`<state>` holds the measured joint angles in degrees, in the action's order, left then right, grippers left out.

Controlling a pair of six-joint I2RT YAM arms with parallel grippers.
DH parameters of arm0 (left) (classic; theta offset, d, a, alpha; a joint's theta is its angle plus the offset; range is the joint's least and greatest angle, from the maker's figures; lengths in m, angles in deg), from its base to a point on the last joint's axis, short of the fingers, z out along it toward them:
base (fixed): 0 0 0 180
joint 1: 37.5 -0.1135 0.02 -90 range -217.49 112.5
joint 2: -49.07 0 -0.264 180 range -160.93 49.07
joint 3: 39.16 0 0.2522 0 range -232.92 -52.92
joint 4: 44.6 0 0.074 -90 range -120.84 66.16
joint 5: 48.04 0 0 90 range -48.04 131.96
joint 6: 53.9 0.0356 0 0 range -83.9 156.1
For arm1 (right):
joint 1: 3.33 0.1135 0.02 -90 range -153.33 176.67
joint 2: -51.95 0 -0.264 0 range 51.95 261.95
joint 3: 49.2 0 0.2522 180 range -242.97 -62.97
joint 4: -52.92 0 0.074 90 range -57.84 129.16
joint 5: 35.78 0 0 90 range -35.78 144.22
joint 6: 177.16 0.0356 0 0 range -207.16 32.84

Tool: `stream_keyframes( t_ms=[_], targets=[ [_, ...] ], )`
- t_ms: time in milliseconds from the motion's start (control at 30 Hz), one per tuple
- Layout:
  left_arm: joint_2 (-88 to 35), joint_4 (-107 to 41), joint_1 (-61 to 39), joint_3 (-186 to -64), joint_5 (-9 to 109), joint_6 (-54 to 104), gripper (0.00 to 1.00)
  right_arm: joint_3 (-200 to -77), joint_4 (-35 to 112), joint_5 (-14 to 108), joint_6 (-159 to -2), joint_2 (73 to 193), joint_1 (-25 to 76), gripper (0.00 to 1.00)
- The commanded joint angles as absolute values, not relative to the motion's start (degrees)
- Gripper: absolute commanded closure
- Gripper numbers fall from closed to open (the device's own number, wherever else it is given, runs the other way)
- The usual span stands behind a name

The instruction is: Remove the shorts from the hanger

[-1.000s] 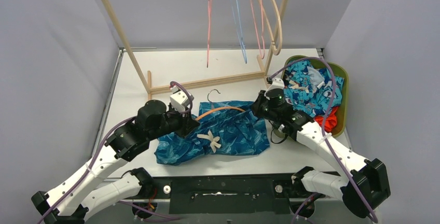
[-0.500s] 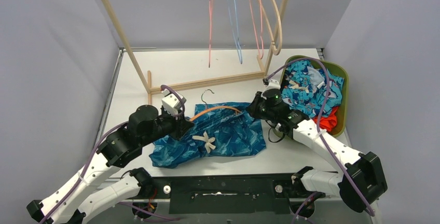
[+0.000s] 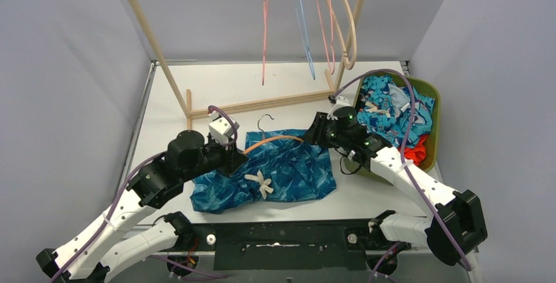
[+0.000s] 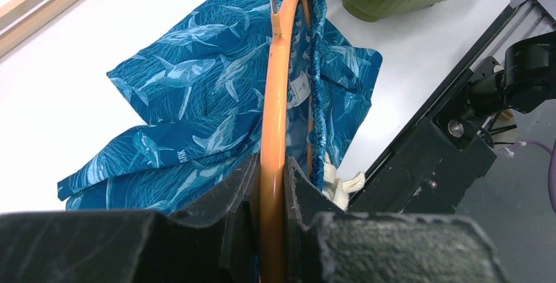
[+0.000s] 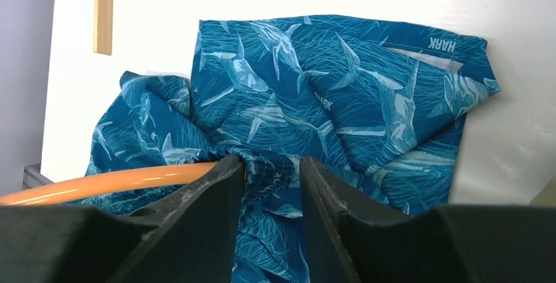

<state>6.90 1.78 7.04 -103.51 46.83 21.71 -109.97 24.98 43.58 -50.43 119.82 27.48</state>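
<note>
Blue shark-print shorts [image 3: 288,171] lie crumpled on the white table, still threaded on an orange hanger [image 3: 272,141] whose metal hook [image 3: 263,120] points to the back. My left gripper [image 3: 235,158] is shut on the hanger's orange arm [image 4: 274,99] at its left end, with the shorts [image 4: 197,119] spread beyond. My right gripper [image 3: 313,132] stands at the hanger's right end. In the right wrist view its jaws [image 5: 271,162] are open around the bunched waistband [image 5: 272,168], which touches the left finger only. The orange arm [image 5: 111,183] runs off to the left.
A wooden clothes rack [image 3: 174,86] stands at the back with several bare hangers [image 3: 301,27] on its rail. A green basket [image 3: 435,126] at the right holds other shorts [image 3: 393,109], turquoise print and an orange-red pair [image 3: 414,150]. A white drawstring [image 3: 262,183] lies on the shorts.
My right gripper has opened and released the waistband it was pinching. Both arms, the hanger and the shorts have shifted a little to the left.
</note>
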Motion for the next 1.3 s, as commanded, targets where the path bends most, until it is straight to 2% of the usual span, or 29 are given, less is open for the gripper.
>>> stream_keyframes(
  t_ms=[0,67,167,467,667,800,1067,1200,1267],
  targets=[
    [7.8,-8.7,6.9,-106.7,48.7,21.5,1.00,-114.1,22.1,44.8,-51.3,122.1,27.6,0.58],
    [8.1,-8.9,6.9,-106.5,48.6,21.5,1.00,-115.3,19.6,45.5,-52.3,124.3,27.9,0.51],
    [8.5,-9.3,6.9,-105.8,49.3,21.0,1.00,-116.7,20.0,43.6,-56.0,125.7,29.8,0.47],
    [7.6,-8.3,6.9,-105.3,49.8,20.8,1.00,-112.2,33.7,46.1,-74.1,117.7,37.4,0.41],
    [6.8,-8.4,6.9,-105.1,50.9,20.9,1.00,-101.4,46.3,39.4,-91.3,107.7,39.5,0.40],
    [6.1,-9.5,6.9,-105.1,51.9,20.2,1.00,-99.9,47.9,34.6,-98.1,107.5,41.7,0.40],
    [4.6,-8.7,6.9,-105.5,57.2,19.6,1.00,-100.8,49.8,45.8,-100.6,110.5,44.8,0.40],
    [3.3,-6.7,6.9,-106.6,56.9,19.8,1.00,-100.2,51.5,47.2,-102.1,109.9,44.9,0.41],
    [2.9,-6.4,6.9,-107.0,56.9,19.9,1.00,-99.9,52.2,47.1,-102.2,109.4,44.9,0.44]
  ],
)
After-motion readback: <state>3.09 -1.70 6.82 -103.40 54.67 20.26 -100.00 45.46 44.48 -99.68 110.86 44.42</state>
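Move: The right fingers, already partly open, are at the hanger's right end with the waistband over it, about 2 cm to the left of that hand point and level. The hanger's hook is some 13 cm left and 3 cm ahead, slightly above. The white drawstring is about 14 cm left, 11 cm back and 8 cm lower. From the left hand, which already grips the hanger, that right end lies some 18 cm right, 9 cm ahead and 7 cm lower. The right fingers open wider and come free of the bunched waistband at the hanger's right end. The hand dips a little, then rises past its start and swings back and left about 5 cm each, towards the hook. It rolls some 60 degrees, counter-clockwise seen from behind it, ending open astride the hanger's right arm. The left hand keeps its pinch on the hanger, drifting about 2.5 cm right. ##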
